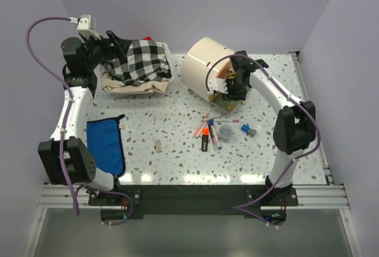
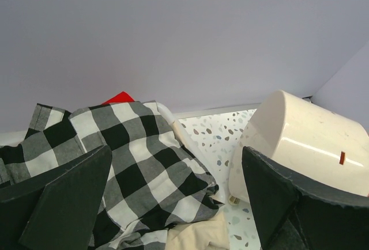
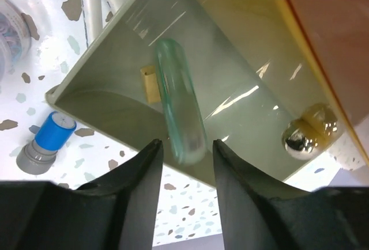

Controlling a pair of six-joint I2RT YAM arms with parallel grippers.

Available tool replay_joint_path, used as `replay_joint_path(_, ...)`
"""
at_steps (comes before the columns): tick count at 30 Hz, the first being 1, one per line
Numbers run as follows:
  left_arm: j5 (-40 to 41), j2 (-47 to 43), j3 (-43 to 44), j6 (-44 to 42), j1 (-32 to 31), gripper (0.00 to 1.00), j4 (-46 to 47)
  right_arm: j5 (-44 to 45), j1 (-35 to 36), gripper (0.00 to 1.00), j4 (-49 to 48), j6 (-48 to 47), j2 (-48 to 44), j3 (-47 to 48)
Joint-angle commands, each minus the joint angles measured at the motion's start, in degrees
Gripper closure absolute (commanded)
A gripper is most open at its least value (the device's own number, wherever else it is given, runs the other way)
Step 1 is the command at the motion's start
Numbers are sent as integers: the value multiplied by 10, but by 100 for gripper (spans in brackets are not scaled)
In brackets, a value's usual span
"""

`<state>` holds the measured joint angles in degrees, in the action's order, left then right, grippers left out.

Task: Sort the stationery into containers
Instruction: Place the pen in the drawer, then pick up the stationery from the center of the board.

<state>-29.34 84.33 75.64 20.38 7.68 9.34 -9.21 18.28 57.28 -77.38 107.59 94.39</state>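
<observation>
The containers are one cream drum cabinet (image 1: 201, 61) with one orange-fronted drawer (image 3: 115, 88) pulled open. My right gripper (image 3: 187, 146) hangs over that drawer, open. A blurred green eraser (image 3: 180, 100) sits just ahead of its fingertips with a gap on each side, loose inside the drawer. A small beige piece (image 3: 151, 84) lies in the drawer beside it. On the table lie pens (image 1: 213, 118), an orange highlighter (image 1: 204, 134), a clear round pot (image 1: 226, 131) and a beige eraser (image 1: 159, 145). My left gripper (image 2: 176, 169) is open and empty above the checked cloth (image 2: 132, 158).
A gold knob (image 3: 305, 135) sticks out of the drawer front. A blue-capped grey item (image 3: 49, 140) lies on the table by the drawer's corner. A blue cloth (image 1: 106, 144) lies at the near left. The checked cloth pile (image 1: 139, 61) is at the back left, next to the cabinet (image 2: 305, 140).
</observation>
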Motion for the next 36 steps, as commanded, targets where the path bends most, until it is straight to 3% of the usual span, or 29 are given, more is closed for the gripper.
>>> replay_joint_path(1, -3, -22, 3, -3, -3, 0, 16, 3, 0, 53, 12, 17, -78, -17)
replay_joint_path(6, -12, -34, -14, -3, -3, 0, 16, -19, 2, 50, 57, 61, -135, -23)
replay_joint_path(9, -8, -50, -26, -20, -2, 0, -5, -94, 10, 50, 95, 86, -169, -25)
replay_joint_path(12, 18, -66, -37, -42, -2, 1, -44, -122, 65, 49, 69, 137, -211, -55)
replay_joint_path(16, 74, -94, -28, -77, -2, 0, -108, -125, 189, 48, -37, 318, -221, -81)
replay_joint_path(18, 103, -109, -22, -98, -2, 0, -148, -120, 225, 48, -108, 412, -187, -73)
replay_joint_path(20, 152, -117, -19, -113, 0, 0, -182, -113, 256, 48, -165, 581, -138, -53)
replay_joint_path(23, 210, -131, -28, -143, 11, 0, -198, -61, 296, 40, -211, 787, -95, -31)
replay_joint_path(27, 287, -172, -73, -199, 22, 0, -164, -15, 351, 33, -189, 907, 7, 29)
replay_joint_path(32, 383, -203, -112, -224, 22, 0, -135, 90, 370, 33, -161, 1022, 105, 127)
replay_joint_path(36, 437, -201, -109, -212, 28, 0, -151, 140, 396, 35, -135, 1086, 139, 149)
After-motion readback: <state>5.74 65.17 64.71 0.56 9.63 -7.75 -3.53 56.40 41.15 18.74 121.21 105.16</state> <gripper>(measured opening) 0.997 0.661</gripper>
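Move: The pale eraser lies about 34 cm to the right hand's left, 17 cm back and some 10 cm below. The orange-and-black highlighter is about 12 cm left of this hand and 15 cm back, the loose pens 7 cm left and 12 cm back, and the green pen sits in the drawer just under the fingers, roughly 5 cm down. From the left hand the eraser is about 24 cm back, 12 cm right and 34 cm below. The right hand, fingers already loosened from the green pen, lifts some 10 cm up out of the drawer while drawing back, then swings left over the pens and highlighter and sinks towards the eraser, ending about 30 cm left of its start and still above the table. On the way its fingers open wider and the wrist turns about 50 degrees clockwise, the fingers leaning to the left, while the empty left hand swings left and back, turning counter-clockwise with its fingers still wide open. ##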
